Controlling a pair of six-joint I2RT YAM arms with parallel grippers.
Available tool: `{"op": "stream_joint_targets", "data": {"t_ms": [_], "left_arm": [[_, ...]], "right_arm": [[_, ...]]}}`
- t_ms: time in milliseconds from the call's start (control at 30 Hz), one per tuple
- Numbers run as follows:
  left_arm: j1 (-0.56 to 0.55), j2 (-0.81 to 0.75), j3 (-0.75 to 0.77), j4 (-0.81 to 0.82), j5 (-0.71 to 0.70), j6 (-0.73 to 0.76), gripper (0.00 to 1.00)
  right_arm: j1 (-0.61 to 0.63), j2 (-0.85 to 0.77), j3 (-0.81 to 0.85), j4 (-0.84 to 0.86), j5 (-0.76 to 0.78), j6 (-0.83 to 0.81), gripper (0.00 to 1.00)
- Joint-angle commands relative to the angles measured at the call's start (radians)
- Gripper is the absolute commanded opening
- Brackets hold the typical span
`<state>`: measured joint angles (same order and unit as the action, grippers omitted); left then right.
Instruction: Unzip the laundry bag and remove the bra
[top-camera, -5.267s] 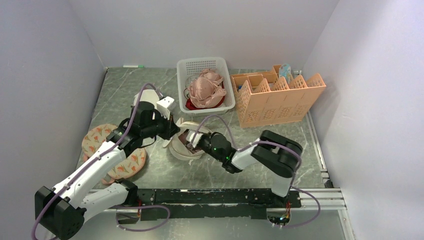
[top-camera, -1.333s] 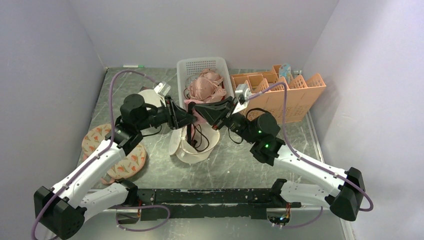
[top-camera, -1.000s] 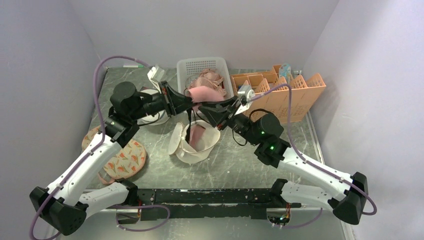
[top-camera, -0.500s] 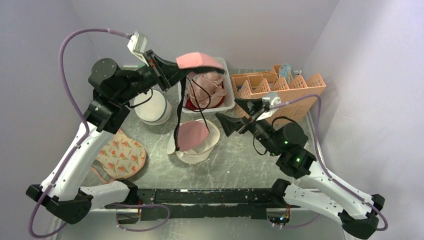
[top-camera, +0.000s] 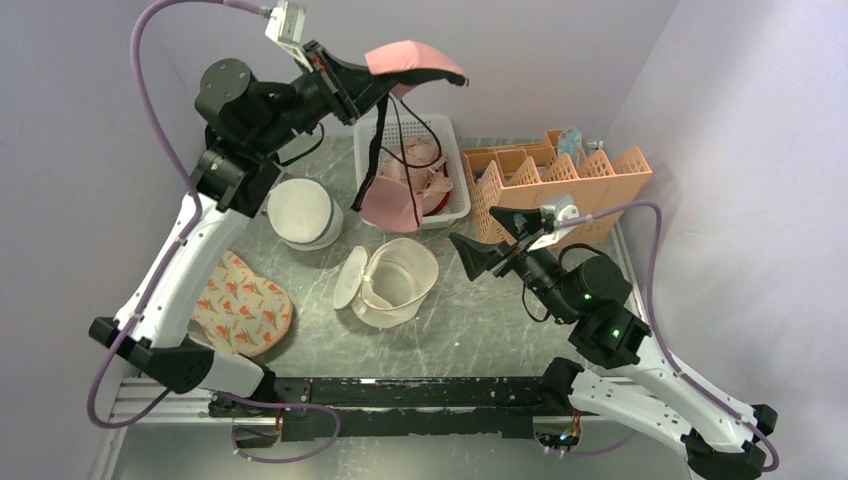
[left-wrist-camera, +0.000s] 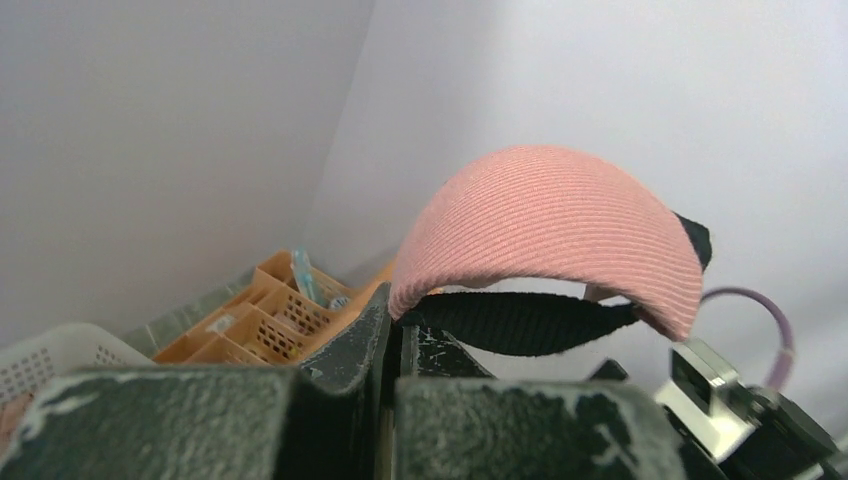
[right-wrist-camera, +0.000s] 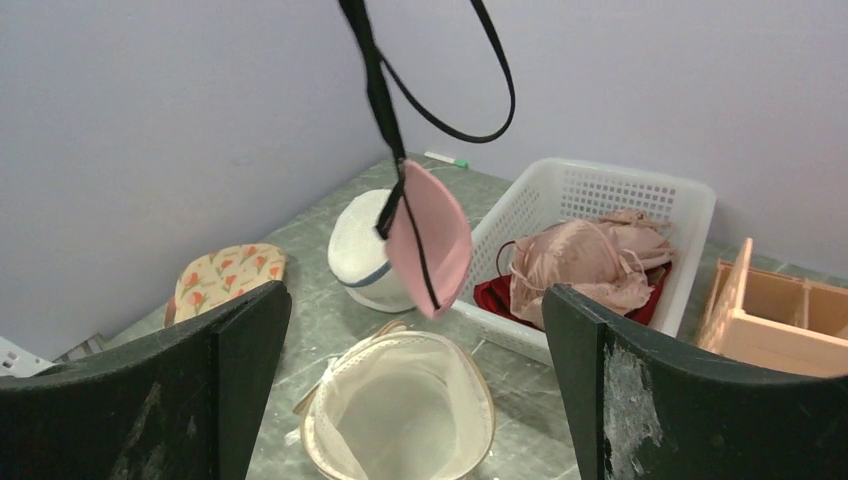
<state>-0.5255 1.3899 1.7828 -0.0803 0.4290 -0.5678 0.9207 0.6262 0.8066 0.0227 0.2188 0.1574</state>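
The cream mesh laundry bag (top-camera: 390, 282) lies unzipped and open on the table, its lid flopped left; it also shows in the right wrist view (right-wrist-camera: 400, 420), where its inside looks empty. My left gripper (top-camera: 362, 82) is raised high and shut on a pink bra with black straps (top-camera: 412, 62). One cup sticks out from the jaws (left-wrist-camera: 550, 225), the other cup (top-camera: 392, 205) hangs on the straps over the white basket's front edge. My right gripper (top-camera: 490, 240) is open and empty, to the right of the bag.
A white basket (top-camera: 450, 200) holds pale pink and red garments (top-camera: 425, 170). An orange divided organiser (top-camera: 555, 195) stands to its right. A whiter round bag (top-camera: 303, 212) and a flat floral pouch (top-camera: 243, 305) lie on the left.
My left gripper has lifted the pink bra out of the bag and carried it up and back over the basket. My right gripper let go, opened and drew back to the right.
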Motion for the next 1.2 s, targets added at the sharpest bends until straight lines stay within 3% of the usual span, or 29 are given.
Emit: {"op": "stream_joint_targets", "data": {"t_ms": [0, 233, 400, 567, 933, 1167], "left_arm": [[0.002, 0.093, 0.102, 0.019, -0.069, 0.012, 0.07], [0.028, 0.254, 0.087, 0.153, -0.103, -0.021, 0.07], [0.095, 0.377, 0.029, 0.275, -0.035, -0.082, 0.07], [0.163, 0.5, 0.053, 0.292, 0.03, -0.106, 0.07], [0.217, 0.587, 0.163, 0.269, 0.048, -0.029, 0.07], [0.217, 0.565, 0.071, 0.304, 0.081, -0.013, 0.07]], "right_arm": [[-0.003, -0.057, 0.003, -0.057, 0.044, -0.028, 0.99], [-0.003, -0.107, 0.018, -0.117, 0.083, -0.039, 0.99], [-0.002, -0.147, 0.02, -0.145, 0.101, -0.032, 0.99], [-0.002, -0.177, 0.031, -0.176, 0.117, -0.028, 0.99], [-0.003, -0.174, 0.023, -0.18, 0.109, -0.008, 0.99], [-0.003, -0.154, 0.009, -0.156, 0.095, 0.001, 0.99]]}}
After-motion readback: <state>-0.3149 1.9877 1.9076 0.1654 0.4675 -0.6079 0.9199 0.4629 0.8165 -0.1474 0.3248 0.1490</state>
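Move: The left hand, high up, already holds the pink and black bra, its lower cup hanging free. The white basket it goes to lies about 20 cm ahead, 4 cm to its right and 50 cm below. The white closed bag stands some 9 cm ahead and 19 cm left of the hand, the open laundry bag about 4 cm back and nearly in line sideways. From the empty right hand the basket is roughly 29 cm ahead, 10 cm left and 33 cm lower. Keeping its pinch on the bra, the left hand swings forward about 24 cm to over the basket and sinks some 21 cm as it goes, tipping its fingers down up to about 20 degrees, then eases back up a few centimetres, so the hanging cup is lowered inside the rim. The right hand, fingers staying wide open, draws off some 5 cm to its right, away from the laundry bag and basket. ##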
